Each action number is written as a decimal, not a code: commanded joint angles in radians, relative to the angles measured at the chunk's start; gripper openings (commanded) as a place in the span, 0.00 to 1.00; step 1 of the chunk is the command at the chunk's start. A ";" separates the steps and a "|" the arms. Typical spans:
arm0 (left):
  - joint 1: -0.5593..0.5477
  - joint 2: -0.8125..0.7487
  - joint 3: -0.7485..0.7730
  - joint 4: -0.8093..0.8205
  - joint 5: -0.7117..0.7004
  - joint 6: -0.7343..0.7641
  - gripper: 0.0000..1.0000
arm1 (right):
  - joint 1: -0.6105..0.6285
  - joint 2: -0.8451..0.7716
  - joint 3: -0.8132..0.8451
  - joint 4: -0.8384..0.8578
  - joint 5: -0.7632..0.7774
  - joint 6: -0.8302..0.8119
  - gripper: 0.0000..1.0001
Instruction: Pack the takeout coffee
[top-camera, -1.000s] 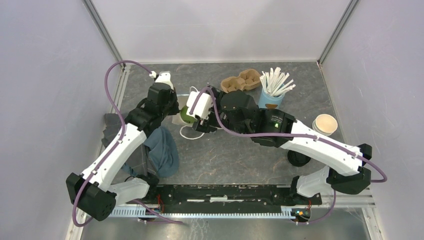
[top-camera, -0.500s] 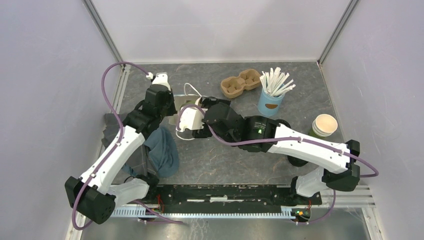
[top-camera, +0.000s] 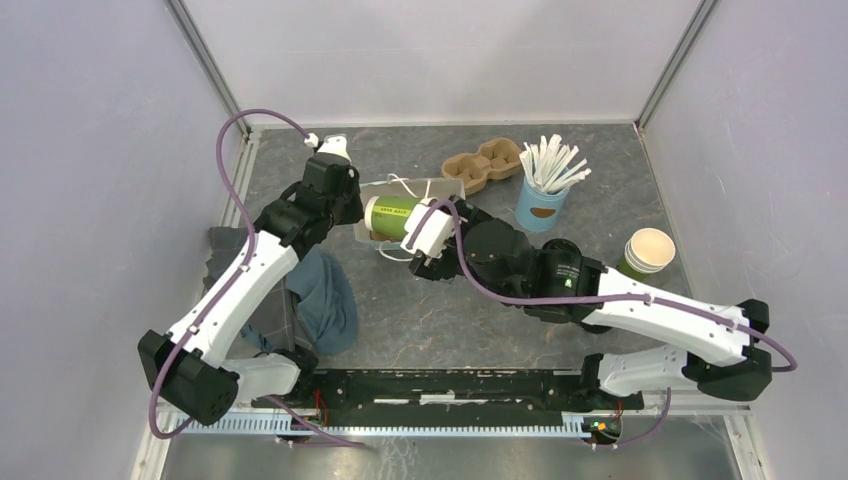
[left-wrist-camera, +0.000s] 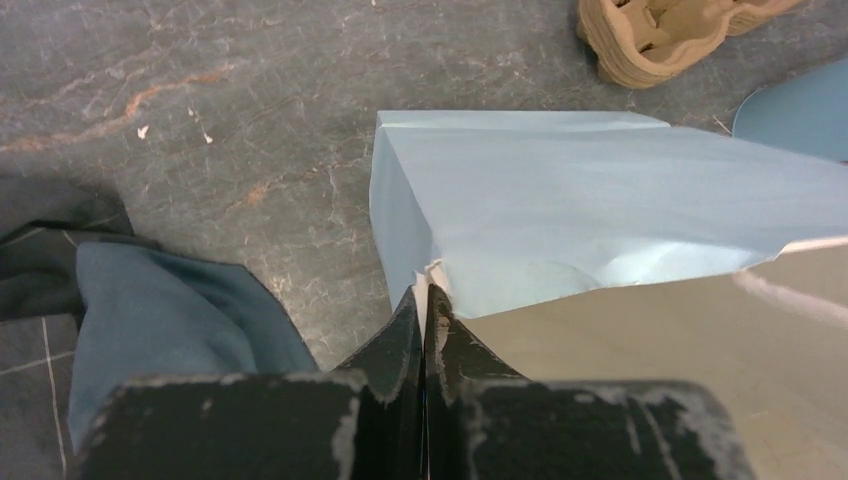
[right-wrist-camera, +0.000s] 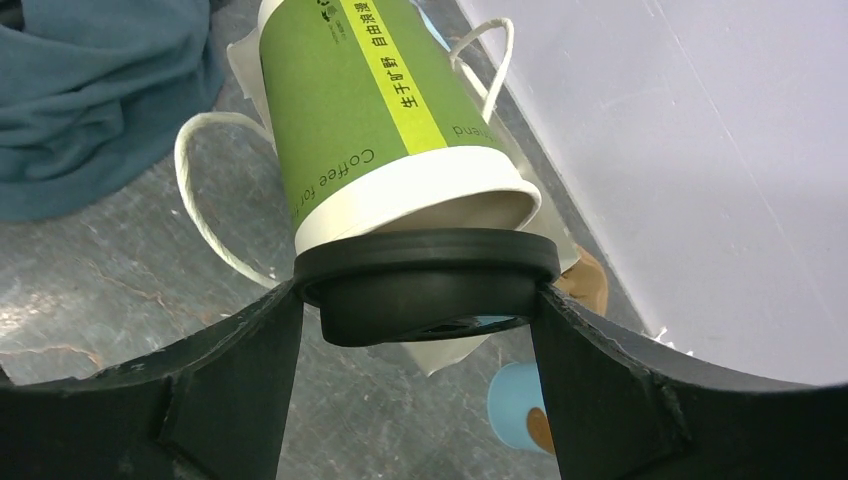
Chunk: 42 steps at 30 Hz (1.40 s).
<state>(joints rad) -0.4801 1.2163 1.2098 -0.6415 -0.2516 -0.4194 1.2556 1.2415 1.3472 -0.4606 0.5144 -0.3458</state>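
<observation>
The takeout coffee (right-wrist-camera: 370, 110) is a green paper cup with a black lid (right-wrist-camera: 425, 280). It is tipped on its side, base end toward the mouth of the blue bag (left-wrist-camera: 600, 200). My right gripper (right-wrist-camera: 425, 300) holds the lid, one finger on each side of its rim. From above, the cup (top-camera: 392, 213) lies between the bag's cream inner walls (top-camera: 445, 188), with the right gripper (top-camera: 412, 226) just to the right of it. My left gripper (left-wrist-camera: 425, 300) is shut on a corner of the bag's rim. White string handles (right-wrist-camera: 200, 200) hang loose by the cup.
A cardboard cup carrier (top-camera: 483, 165) and a light-blue cup of white sticks (top-camera: 545, 195) stand at the back. A lidless green cup (top-camera: 648, 250) stands at the right. A crumpled blue cloth (top-camera: 325, 300) lies left of centre, near the left arm.
The right arm has lowered the cup slightly at the bag's mouth. The left gripper stayed nearly still at the bag rim.
</observation>
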 joint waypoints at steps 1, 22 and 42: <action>-0.003 0.014 0.055 -0.048 -0.027 -0.079 0.02 | -0.002 -0.046 -0.008 0.032 -0.002 0.109 0.18; 0.001 0.159 0.271 -0.203 -0.049 -0.067 0.47 | -0.003 -0.329 -0.157 -0.329 -0.144 0.340 0.18; 0.001 0.077 0.446 -0.424 0.066 -0.026 0.86 | -0.002 -0.095 -0.075 -0.637 -0.153 0.344 0.15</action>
<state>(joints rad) -0.4793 1.3693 1.6073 -1.0374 -0.2203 -0.4778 1.2545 1.0428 1.2304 -1.0153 0.3031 -0.0193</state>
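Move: The paper bag, tipped towards the robot with its rim still pinched in the left fingers, has its middle about 11 cm right of the left hand, 3 cm ahead and 11 cm below; the drink carrier lies some 27 cm right, 20 cm ahead. For the right hand, already holding the coffee cup by its lid, clear tabletop lies some 8 cm back, 10 cm right and 31 cm below; the bag is 14 cm ahead, 3 cm left, the other lidded cup 28 cm right, 8 cm ahead. The green coffee cup, gripped throughout by its crooked black lid, is carried off from above the bag, back and right some 12 cm and then down about 10, the right wrist tipping downward some 25 degrees. The left fingers push the bag's rim forward about 2 cm, open wide to let go, then that hand rises about 4 cm and draws back. ##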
